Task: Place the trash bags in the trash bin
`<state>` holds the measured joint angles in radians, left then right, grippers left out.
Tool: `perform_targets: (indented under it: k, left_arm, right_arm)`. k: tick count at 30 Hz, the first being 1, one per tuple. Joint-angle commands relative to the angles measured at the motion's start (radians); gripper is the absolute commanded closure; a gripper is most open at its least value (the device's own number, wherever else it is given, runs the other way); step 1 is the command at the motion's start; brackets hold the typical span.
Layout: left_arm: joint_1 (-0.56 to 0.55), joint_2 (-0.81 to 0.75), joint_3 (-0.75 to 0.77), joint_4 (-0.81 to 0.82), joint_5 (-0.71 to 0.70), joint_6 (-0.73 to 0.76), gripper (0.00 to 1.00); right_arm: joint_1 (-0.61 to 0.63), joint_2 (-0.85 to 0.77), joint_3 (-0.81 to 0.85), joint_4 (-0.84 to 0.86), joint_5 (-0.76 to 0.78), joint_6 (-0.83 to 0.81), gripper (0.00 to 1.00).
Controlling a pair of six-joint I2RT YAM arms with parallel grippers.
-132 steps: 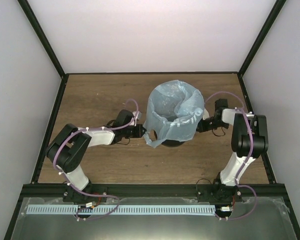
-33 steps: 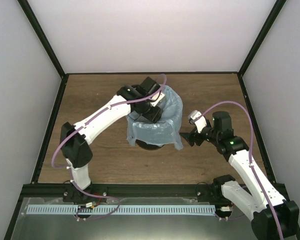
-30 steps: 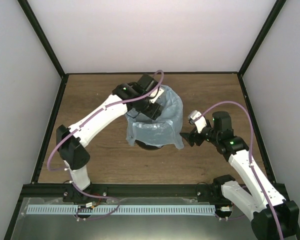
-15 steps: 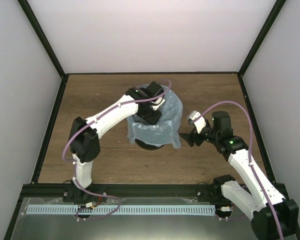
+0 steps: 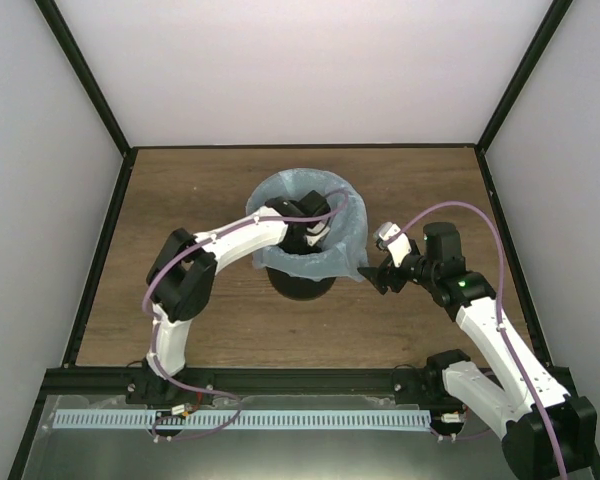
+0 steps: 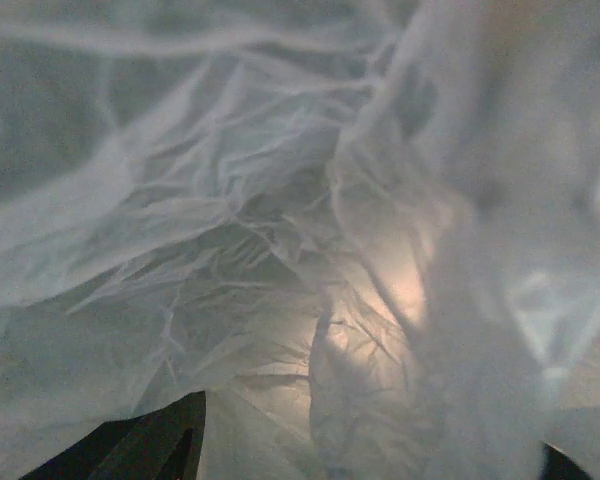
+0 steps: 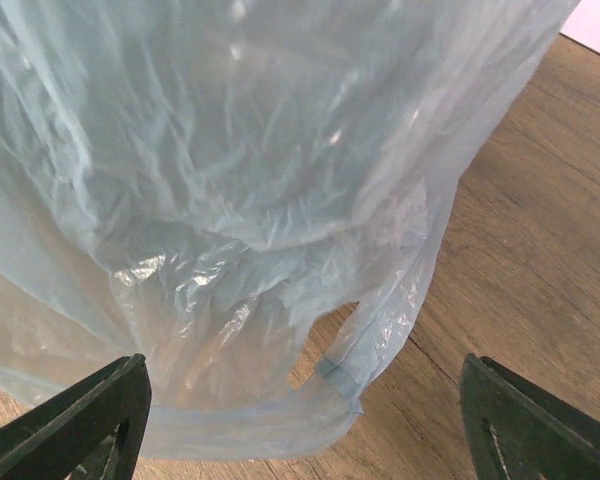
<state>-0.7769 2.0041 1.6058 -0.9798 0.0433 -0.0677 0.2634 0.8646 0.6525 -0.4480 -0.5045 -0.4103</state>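
Observation:
The light-blue trash bag (image 5: 352,222) lines the black trash bin (image 5: 305,287), its edge folded over the rim. My left gripper (image 5: 310,236) is down inside the bag in the bin. In the left wrist view crumpled plastic (image 6: 280,250) fills the frame, and the gripper (image 6: 360,468) shows only one dark finger (image 6: 155,450) at the lower left, with the jaws wide apart. My right gripper (image 5: 371,279) is open beside the bin's right side, close to a hanging handle loop (image 7: 380,335). In the right wrist view the gripper (image 7: 302,405) straddles the loop without touching it.
The bin stands mid-table on the brown wooden top (image 5: 180,200). Black frame posts (image 5: 510,90) and pale walls close in the sides and back. The left arm's forearm (image 5: 240,235) lies across the bin's left rim.
My left gripper has dropped from above the bin's far rim down into the bin, pushing the bag inward. The bag's skirt has drawn up around the rim. The right arm has barely moved.

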Motion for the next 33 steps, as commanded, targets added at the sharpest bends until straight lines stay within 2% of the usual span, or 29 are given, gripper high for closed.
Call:
perform_targets:
  k: [1,11,16,23,26,28,30,33]
  left_arm:
    - [-0.002,0.047,-0.015,0.039,0.068,0.012,0.44]
    - [-0.002,0.116,-0.032,0.055,0.082,-0.002,0.44]
    - [-0.002,0.15,-0.046,0.039,-0.006,-0.03,0.45]
    - [-0.002,0.15,-0.072,0.054,-0.013,-0.05,0.45]
    - [-0.002,0.159,-0.07,0.045,-0.062,-0.06,0.45]
    - [-0.003,0.177,-0.057,0.017,-0.17,-0.085,0.44]
    - [-0.004,0.186,-0.051,-0.003,-0.207,-0.089,0.44]
    - [-0.004,0.154,-0.069,0.036,-0.076,-0.065,0.44]
  right_arm:
    - [-0.001,-0.005,0.001,-0.011,-0.015,-0.016,0.14]
    - [-0.002,-0.012,-0.001,-0.01,-0.017,-0.019,0.14]
    - [-0.001,-0.011,-0.001,-0.01,-0.019,-0.019,0.14]
    - [-0.001,-0.012,-0.001,-0.011,-0.019,-0.021,0.14]
    - [-0.001,-0.012,-0.001,-0.011,-0.019,-0.022,0.14]
    - [-0.001,-0.012,-0.001,-0.012,-0.019,-0.021,0.14]
    - [0.0,-0.012,-0.001,-0.011,-0.019,-0.021,0.14]
    - [-0.001,-0.011,-0.001,-0.012,-0.019,-0.022,0.14]
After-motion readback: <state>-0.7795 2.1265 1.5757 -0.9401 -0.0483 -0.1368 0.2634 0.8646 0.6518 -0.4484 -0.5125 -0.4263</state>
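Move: The left hand is already deep inside the bag-lined trash bin, over its floor: that floor lies about 8 cm below and 1 cm back, with no clear sideways offset. The trash bag's mouth opens some 19 cm above, roughly on the same axis, and its loose handle hangs about 12 cm to the right, 2 cm back and 7 cm higher. From the right hand the bin floor is about 15 cm left, 5 cm forward and 18 cm down. Downward goes the left hand, fingers pointing down and still about half open, pushing the slack film of the trash bag roughly 5 cm deeper towards the bin floor. Once low it stops sinking, eases a centimetre or two left and forward, and rolls slightly so that its left side rises. The film stays close around the fingers. ##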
